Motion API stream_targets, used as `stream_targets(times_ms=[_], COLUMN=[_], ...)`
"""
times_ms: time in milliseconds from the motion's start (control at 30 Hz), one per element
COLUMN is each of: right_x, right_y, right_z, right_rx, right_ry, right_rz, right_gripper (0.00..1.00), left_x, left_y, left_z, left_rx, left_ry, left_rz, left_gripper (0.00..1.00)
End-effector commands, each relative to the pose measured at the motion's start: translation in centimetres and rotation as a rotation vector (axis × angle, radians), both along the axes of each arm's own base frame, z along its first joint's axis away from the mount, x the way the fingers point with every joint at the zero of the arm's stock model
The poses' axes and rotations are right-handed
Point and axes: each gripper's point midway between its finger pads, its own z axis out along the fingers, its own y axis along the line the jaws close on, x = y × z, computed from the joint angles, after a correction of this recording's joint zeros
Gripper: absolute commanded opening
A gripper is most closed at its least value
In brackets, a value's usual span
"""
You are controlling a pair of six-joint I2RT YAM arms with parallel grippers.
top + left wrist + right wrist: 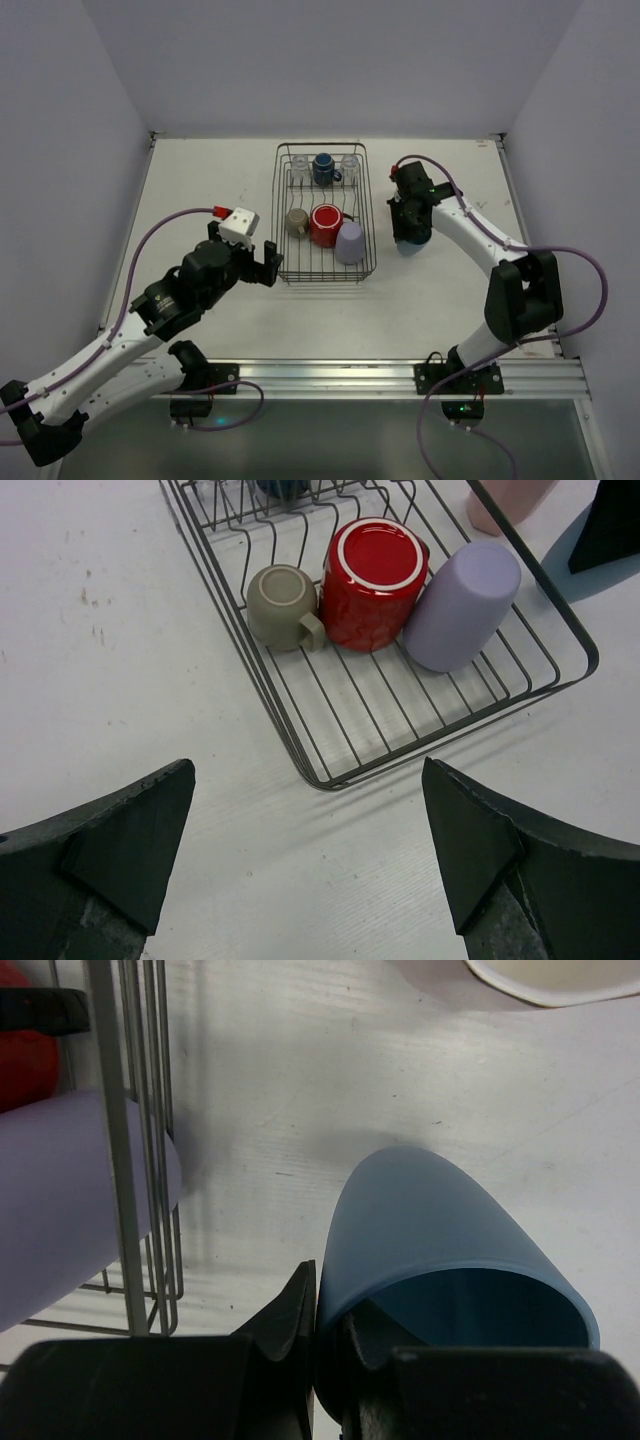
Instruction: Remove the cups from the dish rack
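The dish rack (326,280) stands mid-table. It holds an olive-green mug (298,222), a red mug (326,224) and a lavender tumbler (350,242) in front. A dark blue mug (324,168) sits at the back between two clear glasses (298,165). My right gripper (330,1310) is shut on the rim of a light blue cup (440,1220), one finger inside and one outside, just right of the rack. My left gripper (305,850) hangs open and empty over bare table off the rack's near-left corner (320,780).
A pink cup (508,502) stands on the table beyond the rack's right side, close to the light blue cup (570,555). The rack's wire wall (120,1160) is right beside the held cup, with the lavender tumbler (60,1200) against it.
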Motion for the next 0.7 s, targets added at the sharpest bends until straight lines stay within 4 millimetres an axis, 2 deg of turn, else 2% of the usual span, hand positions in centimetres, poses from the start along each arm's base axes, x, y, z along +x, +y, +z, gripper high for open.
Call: stream_targets(times_ms=[0, 167, 300, 333, 567, 633, 667], right_x=[1.4, 1.4, 1.5, 1.6, 1.8, 1.7, 1.6], right_y=[1.1, 1.1, 1.3, 1.3, 1.6, 1.6, 1.8], right_z=[0.2, -1.1, -1.0, -0.9, 1.4, 3.5, 4.4], right_rx=[0.029, 0.022, 0.024, 0.027, 0.053, 0.081, 0.096], right_ry=[-0.021, 0.009, 0.008, 0.005, -0.049, -0.105, -0.131], right_rz=[0.044, 0.046, 0.050, 0.051, 0.047, 0.044, 0.048], right_gripper=[0.04, 0.10, 0.34, 0.37, 0.42, 0.45, 0.50], left_x=[0.1, 0.2, 0.2, 0.2, 0.1, -0.1, 0.0], left_y=[-0.3, -0.7, -1.1, -1.2, -2.8, -3.7, -4.1], left_z=[-0.1, -0.4, -0.3, -0.3, 0.8, 1.1, 1.6], left_rx=[0.012, 0.021, 0.013, 0.008, -0.037, -0.068, -0.082], left_ry=[-0.014, 0.000, 0.006, 0.008, 0.023, 0.036, 0.037], left_rz=[-0.022, -0.037, -0.049, -0.054, -0.101, -0.132, -0.141], left_gripper=[1.00, 1.00, 1.00, 1.00, 0.98, 0.98, 0.98])
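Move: The blue cup hangs upright from the right hand's pads, gripped by its left wall. The clear table spot for it lies about 3 cm right of that hand, level fore and aft, some 11 cm below. The pink cup stands about 9 cm ahead and 4 cm right; the lavender cup is some 12 cm left, 2 cm back. From the empty left hand, the lavender cup is about 8 cm ahead, 16 cm right and 17 cm below; the red mug about 11 cm ahead, 10 cm right; the taupe mug 12 cm ahead, 4 cm right, both similarly low. The blue cup, still pinched by its left wall, is lowered the last 2 cm or so to the table beside the rack by the right hand; its fingers then spread to about half open, one inside the cup and one outside, and the hand starts rising, about 1.5 cm. Meanwhile the wide-open left hand eases some 2 cm right and as much down towards the rack's cups, turning slightly clockwise. ##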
